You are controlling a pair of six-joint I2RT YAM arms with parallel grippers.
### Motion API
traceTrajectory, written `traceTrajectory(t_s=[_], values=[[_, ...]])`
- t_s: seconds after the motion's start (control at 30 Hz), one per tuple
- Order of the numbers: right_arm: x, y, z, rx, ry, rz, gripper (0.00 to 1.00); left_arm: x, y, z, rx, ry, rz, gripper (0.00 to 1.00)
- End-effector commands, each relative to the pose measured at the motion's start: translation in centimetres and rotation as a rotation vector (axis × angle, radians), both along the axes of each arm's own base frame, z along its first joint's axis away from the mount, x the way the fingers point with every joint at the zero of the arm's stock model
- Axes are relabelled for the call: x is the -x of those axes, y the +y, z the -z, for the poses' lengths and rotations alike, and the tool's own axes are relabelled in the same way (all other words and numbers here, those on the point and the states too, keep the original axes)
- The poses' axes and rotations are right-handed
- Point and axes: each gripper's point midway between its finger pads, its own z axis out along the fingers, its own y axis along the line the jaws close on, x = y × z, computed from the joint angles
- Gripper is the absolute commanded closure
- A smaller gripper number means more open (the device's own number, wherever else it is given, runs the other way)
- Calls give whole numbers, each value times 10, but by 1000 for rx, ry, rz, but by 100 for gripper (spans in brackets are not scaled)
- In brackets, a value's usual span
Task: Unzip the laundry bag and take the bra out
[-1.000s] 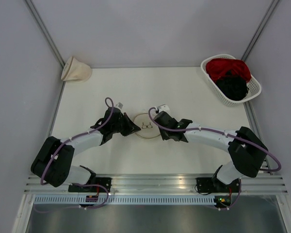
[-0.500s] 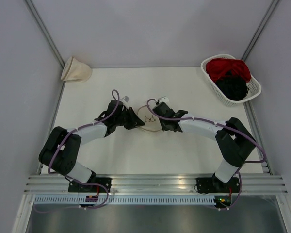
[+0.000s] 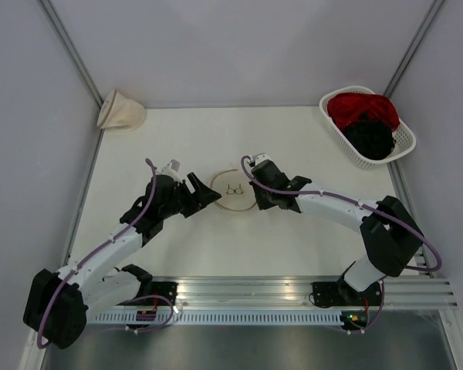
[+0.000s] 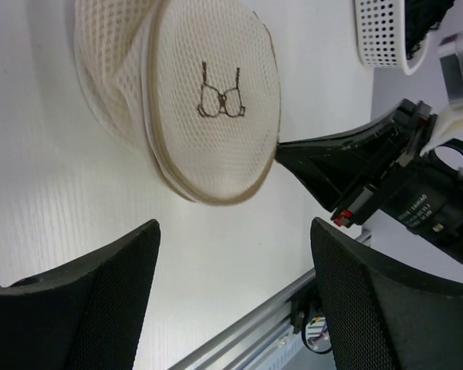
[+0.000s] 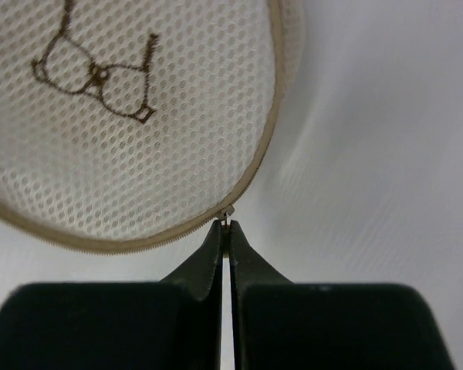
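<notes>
The laundry bag (image 3: 233, 190) is a round cream mesh disc with a small dark line drawing on its face, lying mid-table. My right gripper (image 3: 252, 193) is at its right edge, shut on the zipper pull (image 5: 227, 213); in the right wrist view the closed tips (image 5: 226, 231) pinch the small metal tab at the tan zipper seam. My left gripper (image 3: 210, 194) stands open just left of the bag and apart from it. In the left wrist view nothing but bare table lies between its wide fingers (image 4: 123, 270), with the bag (image 4: 208, 100) ahead. The bra is hidden.
A white basket (image 3: 362, 163) at the back right holds a red garment (image 3: 361, 108) and a black garment (image 3: 370, 139). A cone-shaped cream bag (image 3: 121, 110) lies at the back left corner. Grey walls close in the table, and a metal rail (image 3: 247, 289) runs along the near edge.
My left gripper has opened, let go of the bag's left edge and risen. The right gripper stays shut on the zipper pull; the bag shifted slightly.
</notes>
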Motion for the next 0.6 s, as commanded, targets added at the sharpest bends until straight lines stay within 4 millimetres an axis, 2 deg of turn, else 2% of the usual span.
traceTrajectory(t_s=[0.0, 0.07, 0.1, 0.2, 0.23, 0.33, 0.5, 0.53, 0.57], values=[[25, 38, -20, -205, 60, -155, 100, 30, 8, 16, 39, 103, -75, 17], [45, 54, -23, -269, 100, -239, 100, 43, 7, 20, 75, 127, -77, 16], [57, 67, -31, -332, 125, -303, 99, 50, 3, 22, 85, 143, -61, 15], [90, 95, -41, -427, 185, -440, 100, 61, -3, 33, 84, 183, -46, 14], [103, 105, -43, -441, 196, -483, 100, 62, -5, 36, 82, 200, -53, 14], [123, 125, -45, -490, 233, -546, 100, 61, -11, 44, 74, 214, -48, 14], [128, 135, -38, -492, 257, -548, 99, 45, -16, 52, 60, 206, -83, 14], [128, 135, -37, -486, 254, -548, 99, 44, -17, 59, 41, 225, -87, 14], [127, 135, -36, -483, 252, -543, 100, 37, -20, 54, 56, 201, -91, 14]])
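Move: The right fingers, shut, already hold the laundry bag's zip pull at its rim. The wide-open left gripper, where they are heading, is about 15 cm to the right hand's left, 3 cm nearer the base and 7 cm higher. From the left hand, the bag's middle lies some 8 cm ahead, 7 cm to the right and 9 cm below; from the right hand, 5 cm ahead, 8 cm left and 2 cm below. Still pinching the zip pull, the right hand hauls it back and left by roughly 18 cm in all, rising about 3 cm and turning some 30 degrees counter-clockwise, round the bag's near side towards the left gripper. The left hand, fingers staying wide open, draws back, then sinks and tips downward, ending close by the rim and the right fingertips. ##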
